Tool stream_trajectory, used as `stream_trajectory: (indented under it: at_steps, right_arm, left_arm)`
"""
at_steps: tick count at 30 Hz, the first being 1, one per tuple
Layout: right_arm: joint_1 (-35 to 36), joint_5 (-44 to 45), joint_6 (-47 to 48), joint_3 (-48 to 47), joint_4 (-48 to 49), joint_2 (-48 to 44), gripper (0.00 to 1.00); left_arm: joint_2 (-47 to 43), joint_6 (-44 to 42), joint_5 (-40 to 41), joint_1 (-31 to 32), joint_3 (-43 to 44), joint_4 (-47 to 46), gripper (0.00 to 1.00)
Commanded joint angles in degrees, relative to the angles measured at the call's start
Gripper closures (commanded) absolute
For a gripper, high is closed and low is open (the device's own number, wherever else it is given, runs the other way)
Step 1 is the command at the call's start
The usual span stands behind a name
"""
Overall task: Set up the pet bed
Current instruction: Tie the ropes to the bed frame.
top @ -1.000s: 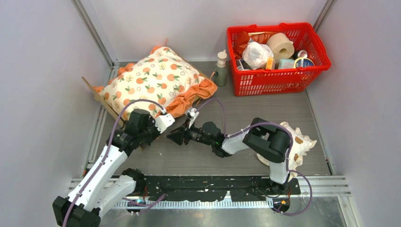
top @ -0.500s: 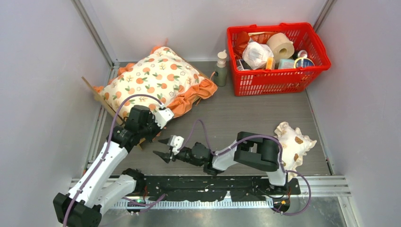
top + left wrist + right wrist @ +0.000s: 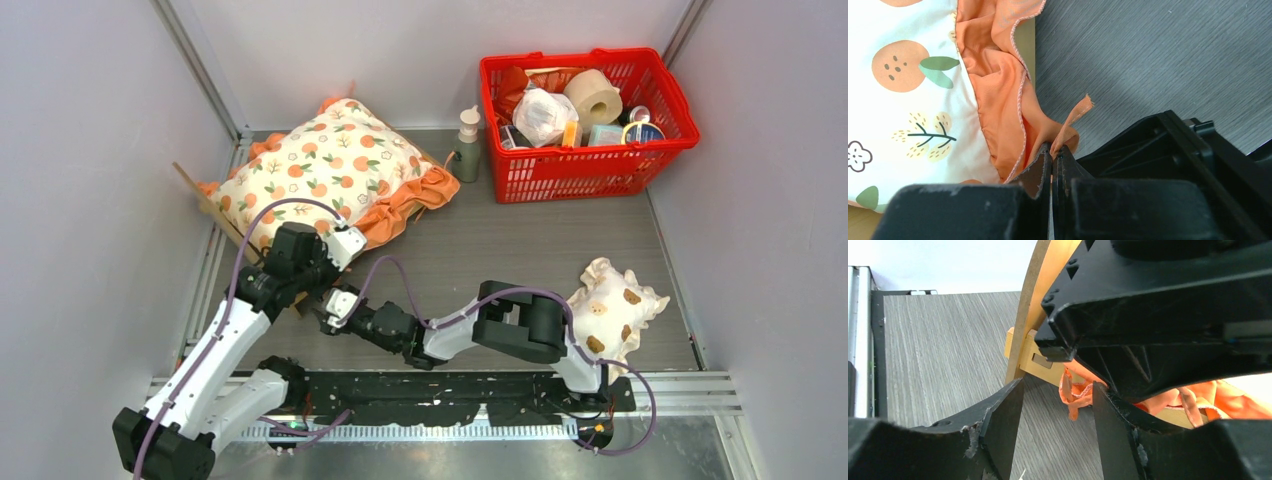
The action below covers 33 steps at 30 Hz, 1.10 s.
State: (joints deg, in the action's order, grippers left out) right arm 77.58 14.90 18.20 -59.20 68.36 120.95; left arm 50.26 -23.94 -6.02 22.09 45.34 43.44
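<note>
The pet bed is mostly buried under the orange-print cushion (image 3: 330,172). Only its light-wood edge (image 3: 203,203) pokes out at the left, and a wooden corner (image 3: 1035,300) rises close in the right wrist view. My left gripper (image 3: 1055,149) is shut on the cushion's orange ruffle (image 3: 1008,95) at the near corner, seen from above at the left gripper (image 3: 310,283). My right gripper (image 3: 1058,395) is open just below it, its jaws either side of a dangling ruffle tip (image 3: 1074,392) without touching. From above, the right gripper (image 3: 328,308) sits against the left one.
A small frilled pillow with brown spots (image 3: 612,310) lies at the near right behind the right arm. A red basket (image 3: 580,172) full of items stands at the back right, with a small bottle (image 3: 467,142) beside it. Walls close in on both sides.
The right arm has swung left and nearer, bringing its gripper up beside the left one, and its jaws have widened. The left gripper still pinches the ruffle in the same place.
</note>
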Motion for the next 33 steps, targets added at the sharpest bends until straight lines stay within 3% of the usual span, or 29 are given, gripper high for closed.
stream_trajectory:
  at_steps: [1, 6, 8, 9, 11, 18, 28, 33]
  right_arm:
    - [0.4, 2.7, 1.7, -4.2, -1.3, 1.7, 0.42]
    - [0.4, 2.3, 1.2, -4.6, -0.8, 1.9, 0.58]
    - [0.4, 1.8, 0.4, -3.7, 0.2, 1.2, 0.75]
    - [0.4, 1.7, -0.5, -2.7, 1.8, 0.8, 0.88]
    - [0.4, 1.1, -2.2, -0.5, 5.1, -0.1, 0.94]
    - [0.4, 0.1, -9.8, 4.7, 14.8, -0.6, 0.95]
    - [-3.5, -0.4, -27.2, 6.9, 19.4, 0.9, 0.95]
    - [-5.1, -0.8, -30.2, 8.7, 20.3, 1.1, 0.95]
  left_arm:
    - [0.2, 1.5, -0.8, -0.2, 1.5, -1.3, 1.00]
    - [0.1, 2.3, -0.3, -0.2, 1.0, -1.4, 1.00]
    - [-0.5, 2.7, -0.1, -0.2, 0.7, -1.5, 1.00]
    - [-0.9, 3.0, 0.2, -0.2, 0.6, -1.5, 1.00]
    - [-1.7, 3.5, 1.0, -0.2, 0.5, -1.0, 1.00]
    - [-3.9, 4.6, 9.3, -0.2, 0.5, 1.6, 1.00]
    - [-7.7, 6.2, 7.4, -0.2, -0.1, 4.5, 1.00]
    - [-10.4, 6.4, 9.7, -0.2, -1.0, 4.5, 1.00]
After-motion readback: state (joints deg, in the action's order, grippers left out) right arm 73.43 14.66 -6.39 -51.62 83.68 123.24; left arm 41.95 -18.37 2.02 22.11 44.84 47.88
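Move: Just off the right fingertips, about 1 cm ahead, 2 cm to the left and 1 cm below, hangs the loose orange rope end, between its open fingers. The cushion's ruffled orange corner is some 4 cm ahead of that hand and 2 cm left, slightly above; the bed frame's headboard corner lies roughly 4 cm ahead, 6 cm left and 4 cm lower. From the left hand, already pinching the other rope, that loose end is around 1 cm back, 1 cm left and 3 cm below. Easing a centimetre or so down and left, the right hand shuts its open fingers on the loose rope end, then draws it about 3.5 cm to the right, first slightly back and then forward, fingertips tilting up as the wrist rolls, some 25 degrees in all. Once it has closed, the left hand keeps its pinch and pulls the other way, about 3 cm left, rising and easing back, turning 10 degrees counter-clockwise. ##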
